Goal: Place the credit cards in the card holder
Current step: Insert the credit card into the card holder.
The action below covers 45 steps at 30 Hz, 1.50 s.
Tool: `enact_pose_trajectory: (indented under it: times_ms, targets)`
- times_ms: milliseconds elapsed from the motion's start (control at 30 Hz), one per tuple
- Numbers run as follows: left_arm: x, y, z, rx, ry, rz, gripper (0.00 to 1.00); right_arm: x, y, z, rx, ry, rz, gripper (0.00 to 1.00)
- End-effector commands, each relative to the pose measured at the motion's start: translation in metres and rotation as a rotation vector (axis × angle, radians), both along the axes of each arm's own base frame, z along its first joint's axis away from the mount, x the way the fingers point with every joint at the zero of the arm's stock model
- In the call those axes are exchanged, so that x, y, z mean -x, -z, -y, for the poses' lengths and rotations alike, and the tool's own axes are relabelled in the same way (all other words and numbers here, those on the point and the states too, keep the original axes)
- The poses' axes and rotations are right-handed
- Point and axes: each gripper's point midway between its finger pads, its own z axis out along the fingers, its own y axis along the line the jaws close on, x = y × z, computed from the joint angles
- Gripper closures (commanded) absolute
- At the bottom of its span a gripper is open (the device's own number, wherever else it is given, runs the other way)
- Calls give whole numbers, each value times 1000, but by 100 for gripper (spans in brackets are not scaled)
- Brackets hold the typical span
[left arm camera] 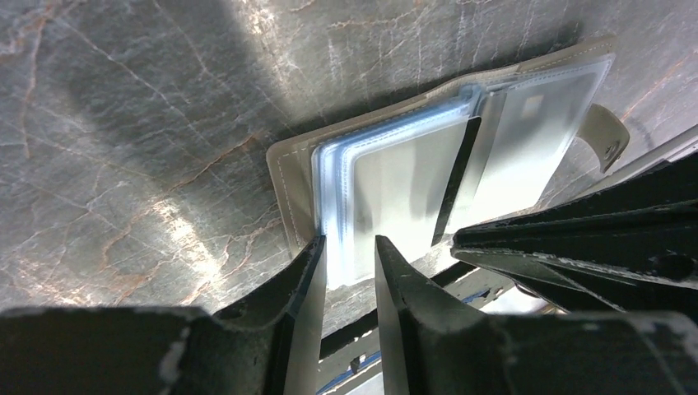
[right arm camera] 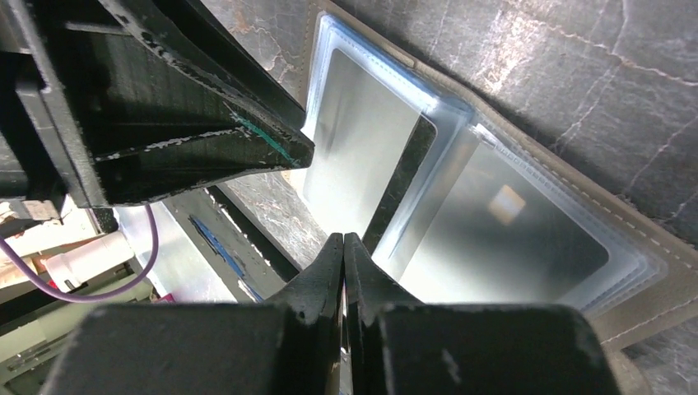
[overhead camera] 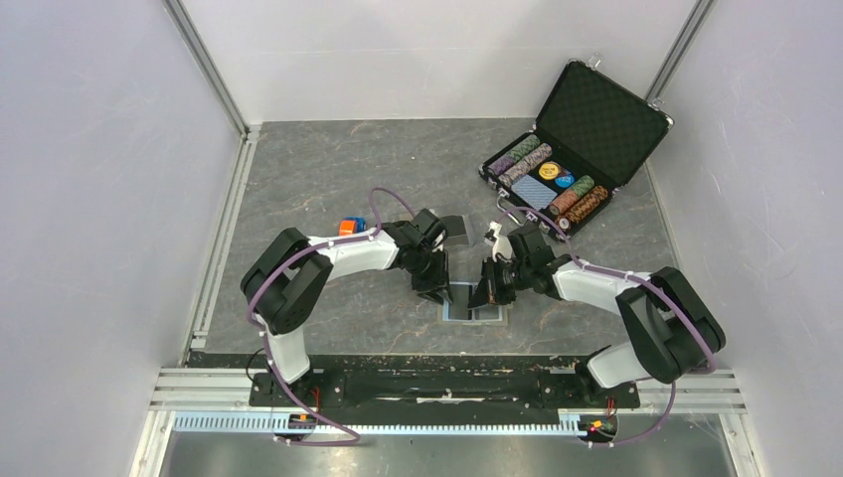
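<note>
The card holder (overhead camera: 475, 310) lies open on the table near the front edge, its grey-taupe rim (left arm camera: 284, 181) framing clear sleeves. A grey credit card (left arm camera: 457, 177) with a black stripe lies flat in the left-hand sleeve, and it also shows in the right wrist view (right arm camera: 401, 183). My left gripper (left arm camera: 350, 243) is open, its tips astride the near edge of the left-hand sleeves. My right gripper (right arm camera: 343, 239) is shut, its tips right at the card's near end. Whether it pinches the card I cannot tell. Both grippers hang close together over the holder, left (overhead camera: 437, 286) and right (overhead camera: 489, 290).
An open black poker-chip briefcase (overhead camera: 582, 149) sits at the back right. A dark flat rectangle (overhead camera: 457, 231) lies just behind the left gripper, and a small orange and blue object (overhead camera: 350, 227) beside the left arm. The holder's snap tab (left arm camera: 607, 136) sticks out at its right side.
</note>
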Motion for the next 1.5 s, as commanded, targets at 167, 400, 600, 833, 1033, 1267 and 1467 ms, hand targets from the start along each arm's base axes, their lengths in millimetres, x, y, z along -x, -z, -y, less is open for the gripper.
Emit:
enact_pose_trajectory:
  times_ms: [167,400,600,833,1033,1267,1467]
  targets:
    - [-11,-17,19,74,29,42,67,-6,22,8,90,-26,29,100]
    - [-6,-17,29,114,55,19,67,-6,28,10,105,-31,23,100]
    - [-4,-23,42,173,82,19,67,-5,28,10,104,-33,23,100]
    - [-3,-23,40,156,81,16,97,-16,5,-3,33,-44,64,100]
    - [-3,-25,26,85,86,32,98,-31,-37,-19,-59,-43,136,100]
    - [-4,-34,6,-27,123,51,98,-34,-54,-22,-92,-31,156,100]
    - [-5,-38,-5,-103,132,53,98,-38,-51,-9,-57,10,152,100]
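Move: The clear page with a dark card, on the card holder's left half, has its middle some 3 cm to the left hand's right, 2 cm farther out and about 1 cm below; its left edge is near the parted fingertips. The holder's right-hand sleeve is about 9 cm to the left hand's right and 2 cm ahead. From the right hand's shut tips, that page is about 3 cm ahead, 2 cm left and 3 cm down, the right-hand sleeve 2 cm ahead and 4 cm right. The left fingers close on the clear card page and pinch it near its near end after sliding about 3 cm to the right, then lift it roughly 2.5 cm in all, swinging some 2 cm back left. Meanwhile the right hand, fingers still shut, sinks about 2 cm towards the holder and waits there, then rises some 6 cm and goes 3 cm forward, clear of the page. ##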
